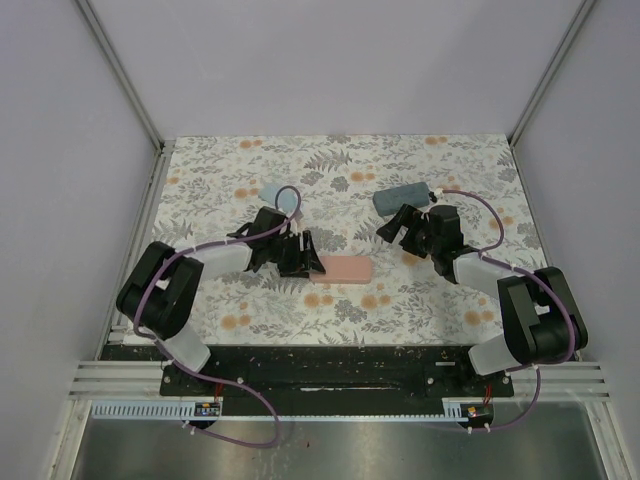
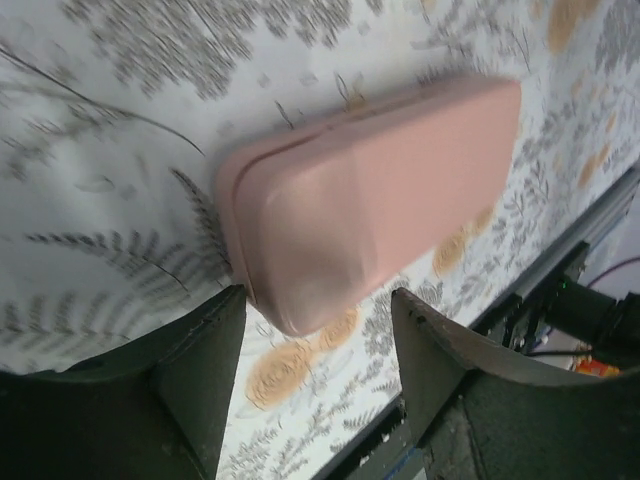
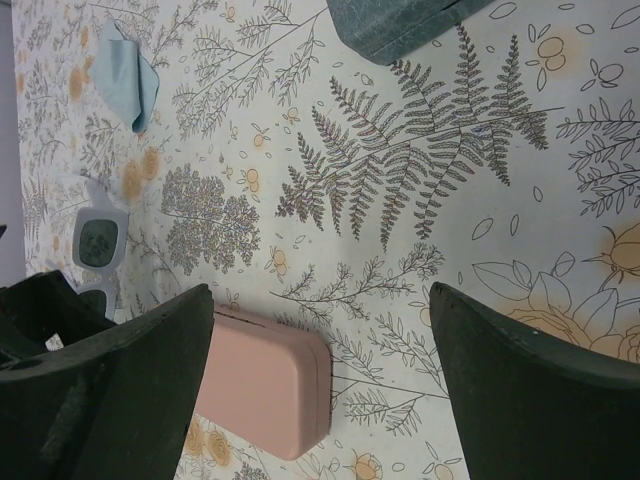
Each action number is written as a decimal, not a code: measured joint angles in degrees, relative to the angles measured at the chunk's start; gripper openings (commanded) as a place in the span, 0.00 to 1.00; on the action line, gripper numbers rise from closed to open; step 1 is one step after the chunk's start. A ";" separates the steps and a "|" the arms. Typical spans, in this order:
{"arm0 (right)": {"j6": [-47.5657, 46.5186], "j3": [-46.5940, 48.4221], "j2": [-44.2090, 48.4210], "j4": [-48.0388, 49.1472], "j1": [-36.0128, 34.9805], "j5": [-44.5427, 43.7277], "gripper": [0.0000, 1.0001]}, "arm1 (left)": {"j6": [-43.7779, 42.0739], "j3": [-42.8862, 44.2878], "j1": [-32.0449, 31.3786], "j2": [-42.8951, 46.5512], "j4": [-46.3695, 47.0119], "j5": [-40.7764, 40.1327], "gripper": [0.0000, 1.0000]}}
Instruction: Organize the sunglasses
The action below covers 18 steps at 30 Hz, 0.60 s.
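Observation:
A pair of whitish-framed sunglasses (image 3: pixel 99 243) with dark lenses lies on the floral table, at the left edge of the right wrist view. In the top view the left arm hides them. My left gripper (image 1: pixel 303 254) is open at the left end of the closed pink case (image 1: pixel 340 269). That rounded end (image 2: pixel 300 310) reaches just into the gap between the fingers (image 2: pixel 205 370) without being pinched. My right gripper (image 1: pixel 398 228) is wide open with nothing in it, hovering above the table (image 3: pixel 400 200) just in front of the grey-blue case (image 1: pixel 400 197).
A light blue cloth (image 1: pixel 279 194) lies crumpled behind the left gripper, and it shows as the cloth (image 3: pixel 136 80) in the right wrist view. The pink case (image 3: pixel 265 395) and the grey-blue case (image 3: pixel 400 25) also show there. Metal frame posts line both table sides.

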<state>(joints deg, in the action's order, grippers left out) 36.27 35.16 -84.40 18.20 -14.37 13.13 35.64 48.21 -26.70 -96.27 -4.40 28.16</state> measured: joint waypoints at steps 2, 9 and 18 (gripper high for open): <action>0.02 -0.09 0.09 0.15 0.02 0.00 0.96 | -0.22 -1.53 -1.49 2.03 -0.26 0.70 0.65; 0.00 -0.09 0.11 0.42 0.02 0.00 0.96 | -1.18 -2.19 -4.48 2.19 0.42 0.31 0.64; -0.26 -1.64 4.50 -0.55 0.02 -3.56 0.99 | 3.48 2.99 -15.98 -4.33 5.84 -2.43 0.65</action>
<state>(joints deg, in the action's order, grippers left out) 36.01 33.52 -79.90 17.65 -14.35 9.56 39.11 51.20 -42.68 -100.60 1.43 25.74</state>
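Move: The pink case lies with its left end at the left hand's fingertips, its middle about 5 cm to the right, level fore and aft, and 1 cm or so lower. The white sunglasses are roughly 12 cm left and 4 cm ahead, the blue cloth some 15 cm ahead and 7 cm left; both lie about 3 to 4 cm lower. From the right hand, the pink case is about 12 cm left, 9 cm back and 5 cm below. The pink case is pushed along the table at its left end by the left hand's part-open fingertips. The hand first comes back about 3 cm, slows almost to a stop, then sweeps mainly right, ending about 9 cm right and 5 cm back. It stays low, turns slightly clockwise and keeps the same finger gap. ##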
